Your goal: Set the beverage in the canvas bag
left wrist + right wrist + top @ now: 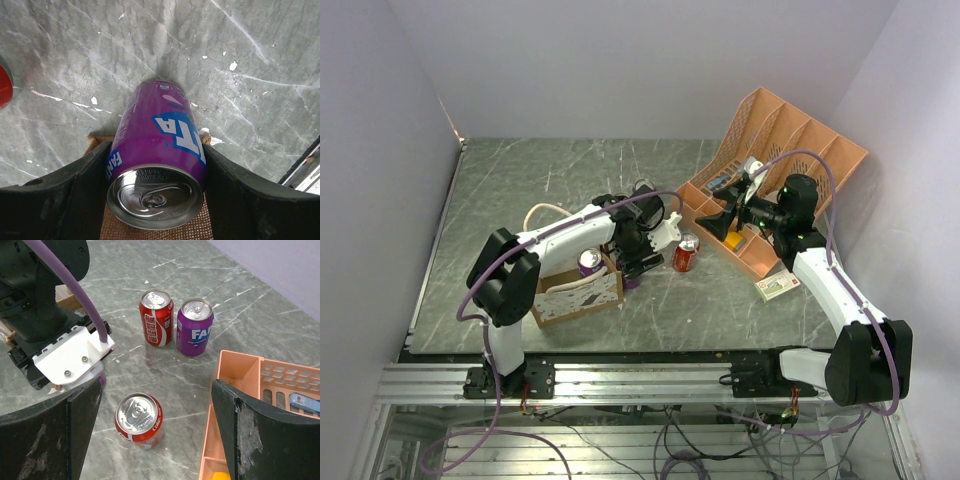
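A purple Fanta can (157, 145) sits between my left gripper's (157, 147) black fingers (65, 195), which press on both of its sides, its silver top toward the camera. Brown canvas (150, 231) shows just beneath it. From above, the left gripper (633, 270) hangs at the right end of the canvas bag (578, 297), with a sliver of the held can (632, 284) below it. Another purple can (590, 262) stands inside the bag. My right gripper (725, 218) (156, 385) is open and empty, over the orange organizer.
A red cola can (686, 253) (139, 419) stands right of the bag. Farther back stand a red can (157, 316) and a purple can (195, 326). The orange organizer (790, 150) (240, 375) fills the right side; a small flat packet (777, 287) lies before it.
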You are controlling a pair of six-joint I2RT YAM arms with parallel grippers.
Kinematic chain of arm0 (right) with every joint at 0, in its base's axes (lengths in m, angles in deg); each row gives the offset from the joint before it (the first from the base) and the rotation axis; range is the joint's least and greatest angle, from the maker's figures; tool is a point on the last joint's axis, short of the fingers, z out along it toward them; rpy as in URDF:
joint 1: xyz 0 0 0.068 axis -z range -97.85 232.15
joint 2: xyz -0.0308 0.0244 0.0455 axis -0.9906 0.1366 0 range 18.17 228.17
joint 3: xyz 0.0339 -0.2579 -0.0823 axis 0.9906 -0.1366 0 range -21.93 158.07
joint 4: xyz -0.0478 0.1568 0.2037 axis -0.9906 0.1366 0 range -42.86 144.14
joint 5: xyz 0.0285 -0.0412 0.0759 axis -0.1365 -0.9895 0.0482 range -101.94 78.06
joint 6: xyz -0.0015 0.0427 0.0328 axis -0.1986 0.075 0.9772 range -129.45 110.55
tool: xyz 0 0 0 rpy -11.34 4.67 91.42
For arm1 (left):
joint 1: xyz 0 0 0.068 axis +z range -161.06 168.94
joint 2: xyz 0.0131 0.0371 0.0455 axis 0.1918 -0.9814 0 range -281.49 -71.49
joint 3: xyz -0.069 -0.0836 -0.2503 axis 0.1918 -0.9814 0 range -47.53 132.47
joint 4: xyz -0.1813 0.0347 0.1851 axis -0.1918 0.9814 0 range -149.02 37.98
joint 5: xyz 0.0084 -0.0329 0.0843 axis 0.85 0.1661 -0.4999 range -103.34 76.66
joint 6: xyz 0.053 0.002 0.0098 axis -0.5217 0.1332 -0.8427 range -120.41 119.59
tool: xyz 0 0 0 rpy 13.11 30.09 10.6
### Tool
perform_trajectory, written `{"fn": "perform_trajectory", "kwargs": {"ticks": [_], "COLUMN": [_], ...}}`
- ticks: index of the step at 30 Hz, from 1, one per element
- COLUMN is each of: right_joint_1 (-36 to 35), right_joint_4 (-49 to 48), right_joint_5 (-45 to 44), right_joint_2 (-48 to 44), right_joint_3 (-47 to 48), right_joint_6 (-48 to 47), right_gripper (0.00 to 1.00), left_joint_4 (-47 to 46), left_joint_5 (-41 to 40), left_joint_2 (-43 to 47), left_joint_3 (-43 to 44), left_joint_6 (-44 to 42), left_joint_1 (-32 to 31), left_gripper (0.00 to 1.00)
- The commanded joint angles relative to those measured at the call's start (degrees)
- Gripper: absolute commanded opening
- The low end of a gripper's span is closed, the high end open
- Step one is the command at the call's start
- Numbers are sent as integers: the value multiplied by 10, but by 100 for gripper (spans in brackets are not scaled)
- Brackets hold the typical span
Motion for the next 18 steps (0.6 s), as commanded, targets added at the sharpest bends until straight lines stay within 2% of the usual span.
{"fn": "perform_trajectory", "kwargs": {"ticks": [1, 8, 18], "right_joint_1": [4, 4, 10], "right_joint_4": [1, 8, 18], "right_joint_5": [10, 11, -7], "right_joint_2": [7, 7, -10], "right_joint_3": [13, 15, 18], "right_joint_6": [-10, -17, -28], "right_gripper": [91, 91, 91], "left_joint_4": [-3, 6, 57], "left_joint_5": [12, 21, 43], "left_joint_2": [20, 58, 125], "left_joint_3": [4, 21, 101], "left_joint_6": [5, -10, -42], "left_joint_1": [-2, -2, -2], "left_gripper": [68, 49, 35]}}
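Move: The left hand already has its fingers shut on the purple beverage can on the table. The canvas bag's middle lies about 14 cm to its left and 3 cm back, roughly 2 cm lower, with a can inside it some 9 cm left and level with the hand. The near red can stands about 14 cm right and 4 cm ahead; the far red can 15 cm ahead, 2 cm left. From the right hand the bag is some 32 cm left, 10 cm back and 18 cm down. Keeping its pinch around the upper part of the purple can, the left hand waits briefly, then lifts it off the table, almost straight up and gathering speed, by about 6 cm beside the bag's right end. The wrist tilts under 10 degrees on the way, the fingertips swinging towards the robot's right. ##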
